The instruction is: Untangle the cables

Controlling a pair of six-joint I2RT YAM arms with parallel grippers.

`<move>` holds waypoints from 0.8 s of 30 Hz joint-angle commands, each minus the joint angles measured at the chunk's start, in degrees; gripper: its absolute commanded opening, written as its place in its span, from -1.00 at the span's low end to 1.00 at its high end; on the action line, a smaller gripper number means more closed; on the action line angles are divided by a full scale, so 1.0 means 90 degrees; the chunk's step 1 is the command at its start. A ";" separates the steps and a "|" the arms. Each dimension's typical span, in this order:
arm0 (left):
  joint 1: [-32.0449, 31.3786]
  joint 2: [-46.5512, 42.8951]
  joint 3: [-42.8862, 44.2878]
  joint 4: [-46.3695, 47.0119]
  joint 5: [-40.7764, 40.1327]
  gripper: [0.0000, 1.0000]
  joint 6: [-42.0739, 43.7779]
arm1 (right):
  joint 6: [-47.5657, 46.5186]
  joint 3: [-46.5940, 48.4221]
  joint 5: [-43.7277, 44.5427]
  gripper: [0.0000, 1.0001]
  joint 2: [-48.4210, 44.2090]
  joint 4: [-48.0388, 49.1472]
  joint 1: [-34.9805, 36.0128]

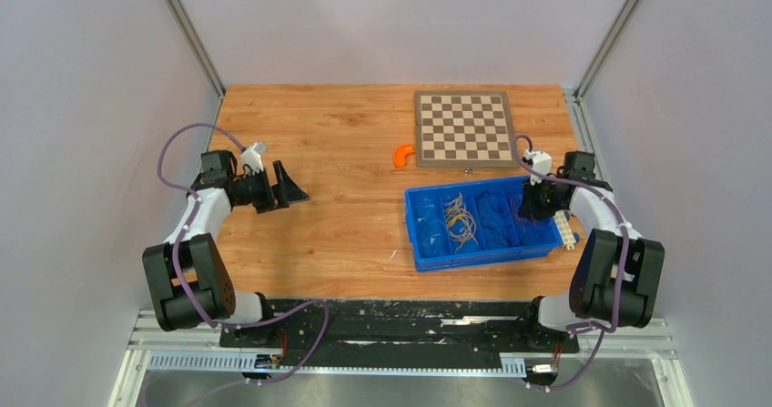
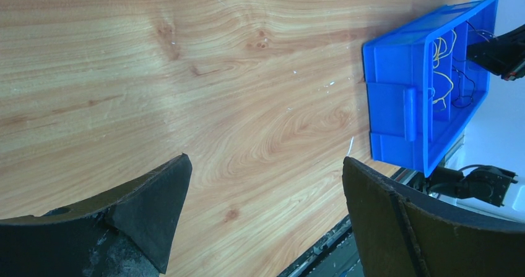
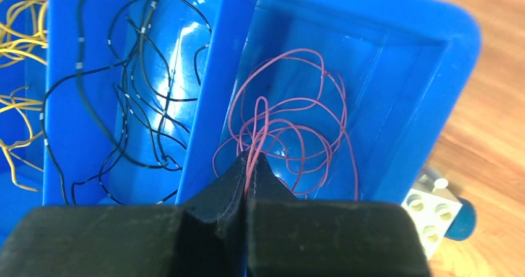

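Observation:
The cables lie sorted in a blue compartment bin (image 1: 482, 259) right of centre: a yellow tangle (image 1: 462, 220), black strands (image 3: 127, 85) and a reddish-pink looped cable (image 3: 255, 142) in the end compartment. My right gripper (image 3: 251, 158) reaches into that end compartment and is shut on the reddish-pink cable, with strands running up out of the pinched tips. The rest of that cable loops loosely on the bin floor. My left gripper (image 2: 265, 159) hangs wide open over bare wood at the table's left (image 1: 293, 188), far from the bin (image 2: 396, 103), with nothing between its fingers.
A chessboard (image 1: 462, 127) lies at the back behind the bin, with a small orange piece (image 1: 401, 155) at its left corner. A white studded block (image 3: 430, 212) sits just outside the bin's right end. Grey walls close in both sides.

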 commanded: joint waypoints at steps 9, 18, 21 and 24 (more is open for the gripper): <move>0.0059 0.0095 0.0049 0.0107 0.0043 1.00 0.0165 | 0.1025 -0.0041 0.0614 -0.95 0.0799 0.0497 0.0151; 0.0059 0.0142 0.0157 0.0036 0.0004 1.00 0.0185 | 0.1072 0.0656 0.0126 -0.24 -0.0459 -0.0448 0.0151; 0.0059 0.0214 0.0181 0.0072 0.0014 1.00 0.0138 | 0.0984 0.0993 0.0226 -0.21 -0.0582 -0.0756 0.0136; 0.0062 0.0202 0.0203 0.0075 -0.0023 1.00 0.0160 | 0.0864 0.1226 0.0314 -0.16 -0.0666 -0.0991 0.0139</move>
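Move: The right gripper, shut on the pink cable's end, hangs over the box's right-end compartment; the rest of the pink cable lies in it about 5 cm below and 2 cm ahead of the fingers, level sideways. The black cable sits some 7 cm left of that heap, the yellow cable about 14 cm left of it, and a white block roughly 8 cm right of it, 2 cm nearer. From the idle left gripper the heap is about 51 cm right, 2 cm back, 10 cm below. Lower the right gripper about 3 cm more into the end compartment, tipping the fingers a little steeper and turning slightly clockwise, down towards the pink heap. At the bottom open the fingers to nearly half and let go of the pink cable, then lift straight back up by some 8 cm, easing forward near the end. ##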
